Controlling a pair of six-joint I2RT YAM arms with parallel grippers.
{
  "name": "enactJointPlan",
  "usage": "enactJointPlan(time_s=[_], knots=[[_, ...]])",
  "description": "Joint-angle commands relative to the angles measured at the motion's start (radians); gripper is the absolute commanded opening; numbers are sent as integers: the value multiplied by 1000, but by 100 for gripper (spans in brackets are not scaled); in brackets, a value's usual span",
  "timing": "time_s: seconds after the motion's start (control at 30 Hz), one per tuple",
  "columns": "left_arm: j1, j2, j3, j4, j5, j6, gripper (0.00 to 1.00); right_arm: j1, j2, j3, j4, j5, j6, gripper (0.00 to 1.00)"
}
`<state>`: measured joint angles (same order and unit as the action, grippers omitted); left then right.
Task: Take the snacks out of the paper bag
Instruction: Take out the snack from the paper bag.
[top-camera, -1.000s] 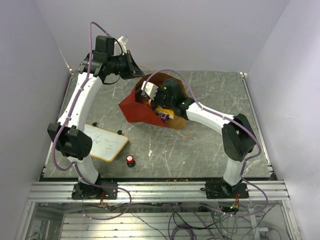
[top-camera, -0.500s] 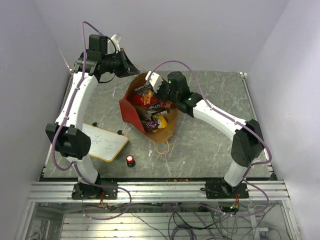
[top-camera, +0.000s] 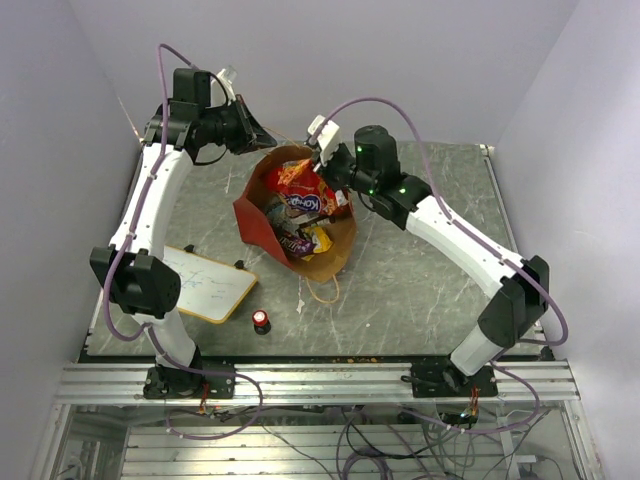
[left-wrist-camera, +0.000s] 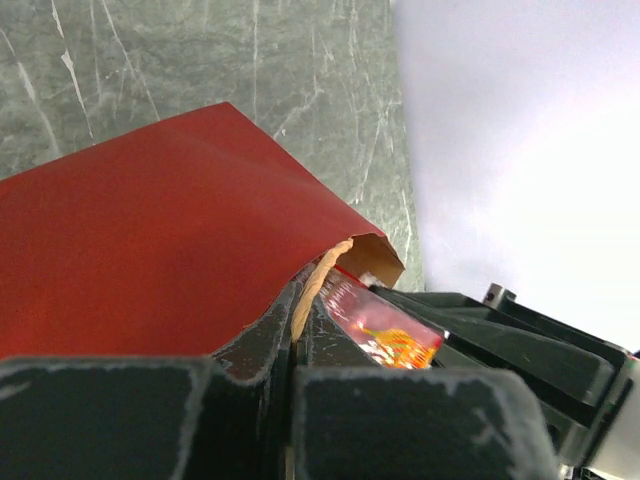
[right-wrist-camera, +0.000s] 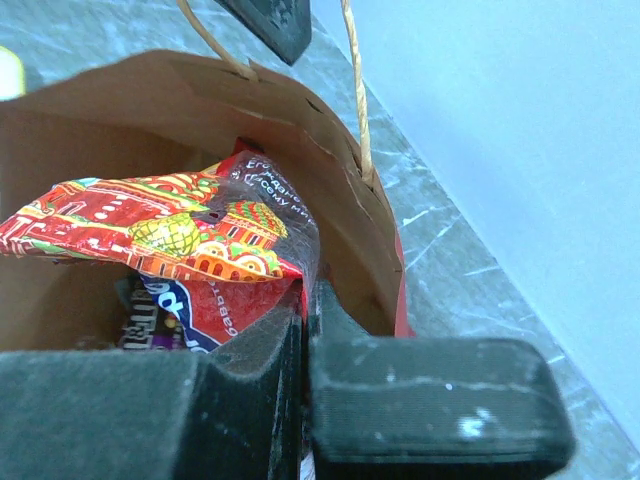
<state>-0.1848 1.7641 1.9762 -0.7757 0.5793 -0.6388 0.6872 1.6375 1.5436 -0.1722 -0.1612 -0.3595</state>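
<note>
The paper bag (top-camera: 260, 222) stands tilted at the middle of the table, red outside and brown inside, mouth open upward. My left gripper (top-camera: 264, 136) is at its far rim, shut on a string handle (left-wrist-camera: 320, 280). My right gripper (top-camera: 333, 170) is over the bag's far right rim, shut on the edge of the red chip bag (top-camera: 299, 181), which is lifted partly above the mouth. In the right wrist view the chip bag (right-wrist-camera: 170, 232) hangs left of my gripper (right-wrist-camera: 308, 296). Several small snacks (top-camera: 303, 239) in purple, brown and yellow wrappers lie in the bag beneath it.
A wood-framed whiteboard (top-camera: 208, 284) lies at the near left. A small red-topped black knob (top-camera: 261, 320) stands to its right. The bag's other string handle (top-camera: 322, 292) hangs over its near rim. The back wall is close behind both grippers.
My right gripper has pulled up and back out of the bag with the red chip bag in it. The bag has tipped more upright, showing the snacks inside. My left gripper rose slightly.
</note>
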Motion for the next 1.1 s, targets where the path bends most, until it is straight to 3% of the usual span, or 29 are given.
enactJointPlan(time_s=[0.0,0.33,0.5,0.9,1.07], knots=[[13,-25,2,42,-2,-39,7,-2,-104,69,128,-84,100,0],[15,-30,-7,25,-50,-37,7,-2,-178,163,117,-109,172,0],[16,-30,26,-23,-123,2,7,-2,-250,161,141,-51,177,0],[16,-55,-11,-33,-126,1,7,-23,-299,132,171,515,-1,0],[16,-73,-25,-34,-102,-7,7,-202,-265,91,146,615,65,0]])
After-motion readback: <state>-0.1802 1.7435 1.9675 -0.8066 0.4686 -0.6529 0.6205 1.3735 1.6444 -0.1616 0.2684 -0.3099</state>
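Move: The right hand already pinches the red snack at the paper bag's mouth; the clear table it heads over lies about 30 cm to its right, level ahead, 31 cm below. The bag's middle is some 5 cm back, 6 cm left and 20 cm below it, the remaining snacks 8 cm back, 5 cm left, 24 cm down. From the left hand, holding the handle, that clear table is about 40 cm right, 3 cm back, 33 cm below. Right hand lifts the pinched red snack about 18 cm out of the bag, then swings right, turning clockwise. ##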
